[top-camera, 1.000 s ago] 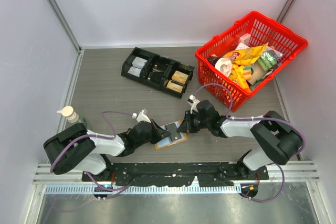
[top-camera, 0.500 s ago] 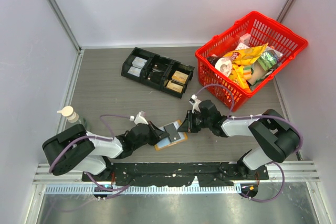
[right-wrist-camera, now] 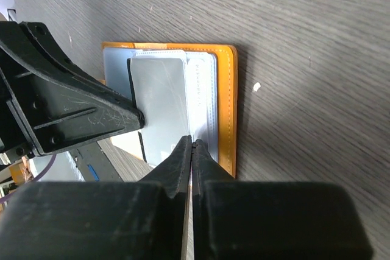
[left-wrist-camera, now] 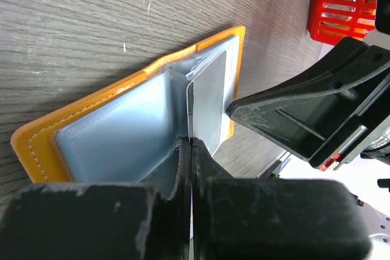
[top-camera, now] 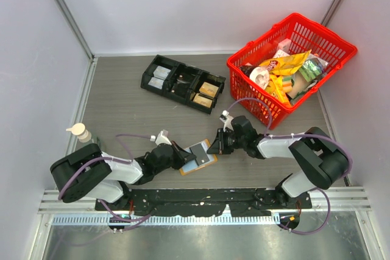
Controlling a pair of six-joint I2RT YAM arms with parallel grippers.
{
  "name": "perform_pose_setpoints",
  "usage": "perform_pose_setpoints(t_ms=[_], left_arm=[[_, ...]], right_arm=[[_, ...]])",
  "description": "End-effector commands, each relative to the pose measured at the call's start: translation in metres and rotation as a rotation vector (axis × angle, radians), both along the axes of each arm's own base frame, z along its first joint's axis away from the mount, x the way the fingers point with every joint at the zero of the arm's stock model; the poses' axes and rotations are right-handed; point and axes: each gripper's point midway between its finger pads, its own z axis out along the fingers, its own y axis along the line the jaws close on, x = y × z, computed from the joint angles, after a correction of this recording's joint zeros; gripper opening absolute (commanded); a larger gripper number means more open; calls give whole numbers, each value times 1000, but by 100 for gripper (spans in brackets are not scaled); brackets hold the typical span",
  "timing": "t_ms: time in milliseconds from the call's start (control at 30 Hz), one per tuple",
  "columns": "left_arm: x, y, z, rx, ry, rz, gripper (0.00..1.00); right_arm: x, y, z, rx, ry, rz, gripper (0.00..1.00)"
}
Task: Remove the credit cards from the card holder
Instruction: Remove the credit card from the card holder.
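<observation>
The tan-orange card holder lies open on the table between the arms, its pale blue-grey panels facing up. My left gripper is shut at the raised edge of the grey card in the holder. From the other side, my right gripper is shut at the stitched edge of the holder's clear pocket. Each wrist view shows the other gripper's black fingers close by.
A black compartment tray with small items sits at the back. A red basket full of packets stands at the back right. A small pump bottle is at the left edge, beside the left arm.
My right gripper's jaws have closed fully at the pocket's edge. Both arms have shifted only slightly, and the holder stays in place.
</observation>
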Motion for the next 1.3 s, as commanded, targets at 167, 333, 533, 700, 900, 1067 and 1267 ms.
perform_pose_setpoints(t_ms=[167,333,533,700,900,1067,1267], left_arm=[[2,-3,-2,34,-15,-29,0],[3,-6,0,42,-21,-40,0],[3,-5,-1,42,-23,-36,0],[5,-3,2,32,-38,-23,1],[8,-2,5,11,-37,3,15],[13,-3,10,-22,-45,36,24],[16,-14,23,-112,-67,35,17]], right_arm=[[9,9,22,24,-54,36,7],[15,19,30,62,-72,56,10],[16,19,18,41,-59,56,10],[4,6,-11,-17,7,32,10],[-17,-15,-39,-101,77,17,7],[-21,-21,-44,-121,85,9,6],[-21,-21,-46,-125,87,11,6]])
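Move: Just right of the left hand's shut fingertips sits the credit card in its pocket, its middle about 2 cm to the right and 1 cm lower; the holder's middle is also 2 cm right, but 1 cm nearer the base. From the right hand the card's middle lies roughly 3 cm left, about 1 cm back and 1 cm below. The black tray is some 26 cm ahead of the left hand and 4 cm to its left. Lifting the right fingertips about 1.5 cm, the right hand steps leftward and slightly forward over the card, then comes back down onto its right part, the fingers nearly shut. The left hand stays almost in place at the card's left edge, then opens its shut fingers to about a fifth, easing only about half a centimetre forward and up, so that the tips straddle that edge. ##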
